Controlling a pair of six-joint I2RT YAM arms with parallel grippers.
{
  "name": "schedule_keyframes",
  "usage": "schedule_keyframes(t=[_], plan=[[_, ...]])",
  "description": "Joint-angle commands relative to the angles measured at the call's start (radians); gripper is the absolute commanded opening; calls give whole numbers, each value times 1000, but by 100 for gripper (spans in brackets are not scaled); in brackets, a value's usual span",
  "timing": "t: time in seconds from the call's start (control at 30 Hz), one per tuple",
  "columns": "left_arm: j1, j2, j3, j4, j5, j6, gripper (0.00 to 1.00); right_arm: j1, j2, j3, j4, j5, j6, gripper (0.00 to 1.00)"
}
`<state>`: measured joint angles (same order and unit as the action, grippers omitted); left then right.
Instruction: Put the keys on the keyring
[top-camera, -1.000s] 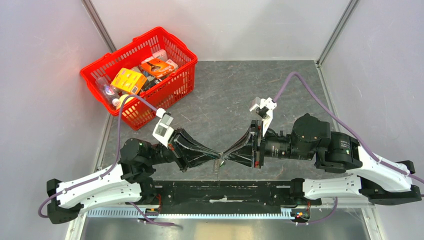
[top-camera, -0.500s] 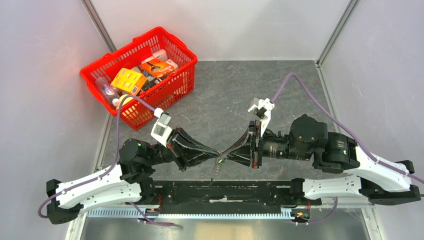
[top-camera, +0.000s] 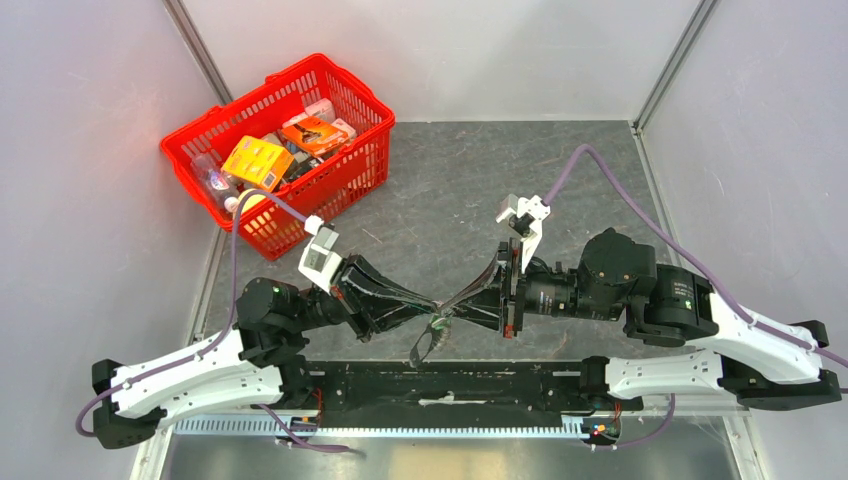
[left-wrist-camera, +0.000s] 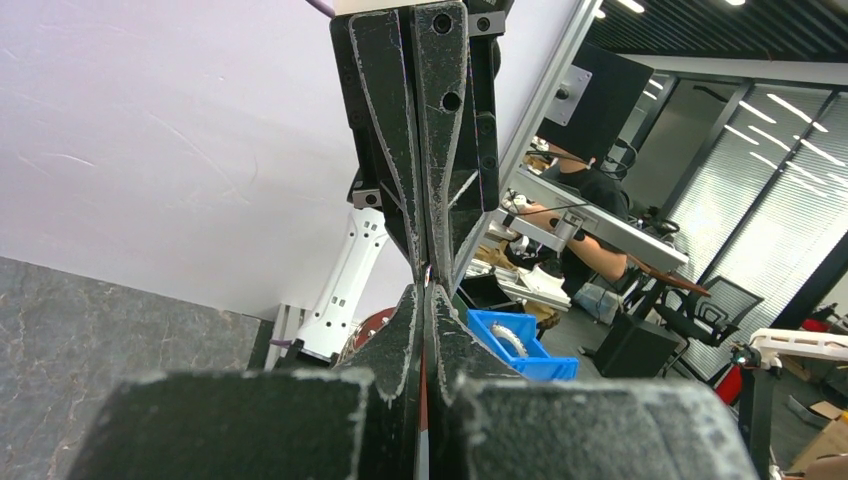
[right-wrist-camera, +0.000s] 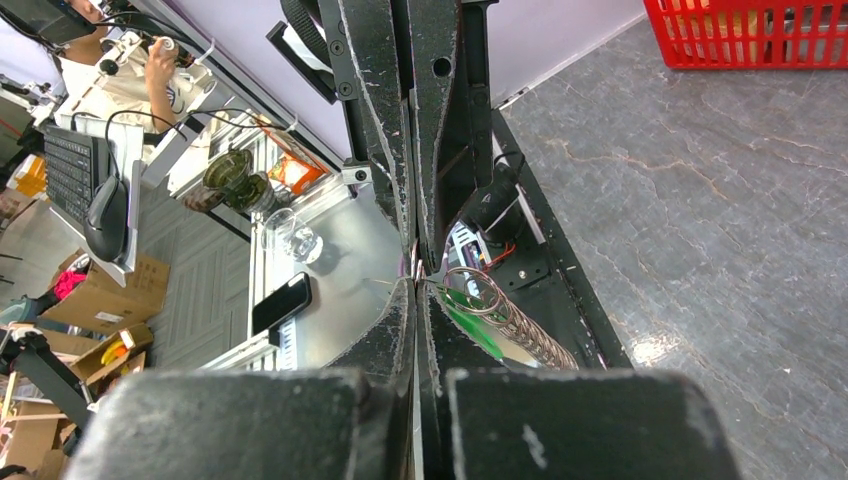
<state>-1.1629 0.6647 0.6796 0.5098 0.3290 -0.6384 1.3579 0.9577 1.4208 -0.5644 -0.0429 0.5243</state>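
My left gripper (top-camera: 432, 318) and right gripper (top-camera: 447, 316) are both shut and meet tip to tip above the table's near edge. The keyring (top-camera: 424, 345), a dark coiled loop, hangs down and to the left from where the tips meet. In the right wrist view the keyring (right-wrist-camera: 520, 325) shows as a coil with a thin wire ring beside my right gripper (right-wrist-camera: 415, 283). The key's green head (right-wrist-camera: 468, 325) lies against it, and shows as a green speck (top-camera: 437, 322) from above. In the left wrist view my left gripper (left-wrist-camera: 428, 288) touches the right fingers (left-wrist-camera: 440, 150); what each pinches is hidden.
A red basket (top-camera: 345, 110) with boxes and bottles stands at the back left of the grey table. The black base rail (top-camera: 450, 385) runs along the near edge under the grippers. Metal frame posts stand at both back corners.
The keyring has swung out below the tips, from hanging short and straight to a loop reaching down and left. Both arms have shifted slightly left.
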Motion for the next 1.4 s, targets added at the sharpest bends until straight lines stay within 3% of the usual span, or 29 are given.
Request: schedule_keyframes(t=[0.0,0.2,0.37,0.5,1.03,1.37], plan=[[1,-3,0,54,-16,23,2,6,10,14,48,24,-5,0],[2,1,4,18,15,4,3,6,23,44,13,20,-44,0],[2,-4,14,-42,53,2,24,6,43,96,-56,-28,-85,0],[2,-5,29,-75,109,1,31,6,56,145,-119,-73,-112,0],[2,-16,132,-333,220,74,32,6,153,324,-385,-220,-215,0],[2,21,200,-406,283,95,32,6,205,333,-425,-317,-247,0]])
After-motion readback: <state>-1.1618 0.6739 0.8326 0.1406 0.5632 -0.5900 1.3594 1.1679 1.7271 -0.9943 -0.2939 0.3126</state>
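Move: The left fingertips are shut on the coiled keyring, and its hanging coil has its middle about 4 cm below them and 1 cm back. The green-tagged keys sit about 2 cm below these tips, 1 cm back. From the right fingertips, which are shut and almost meet the left ones, the coil's middle is also about 4 cm below and 1 cm back, and the keys are 2 cm below and 1 cm back. Open the left fingers to about a third so they let go of the keyring, while the right fingers stay shut on its end and the keys. Bring both grippers back together about 4 cm and down 2 to 3 cm, swinging each set of fingertips some 15 degrees down and back; let the left rise 1 cm at the end. ##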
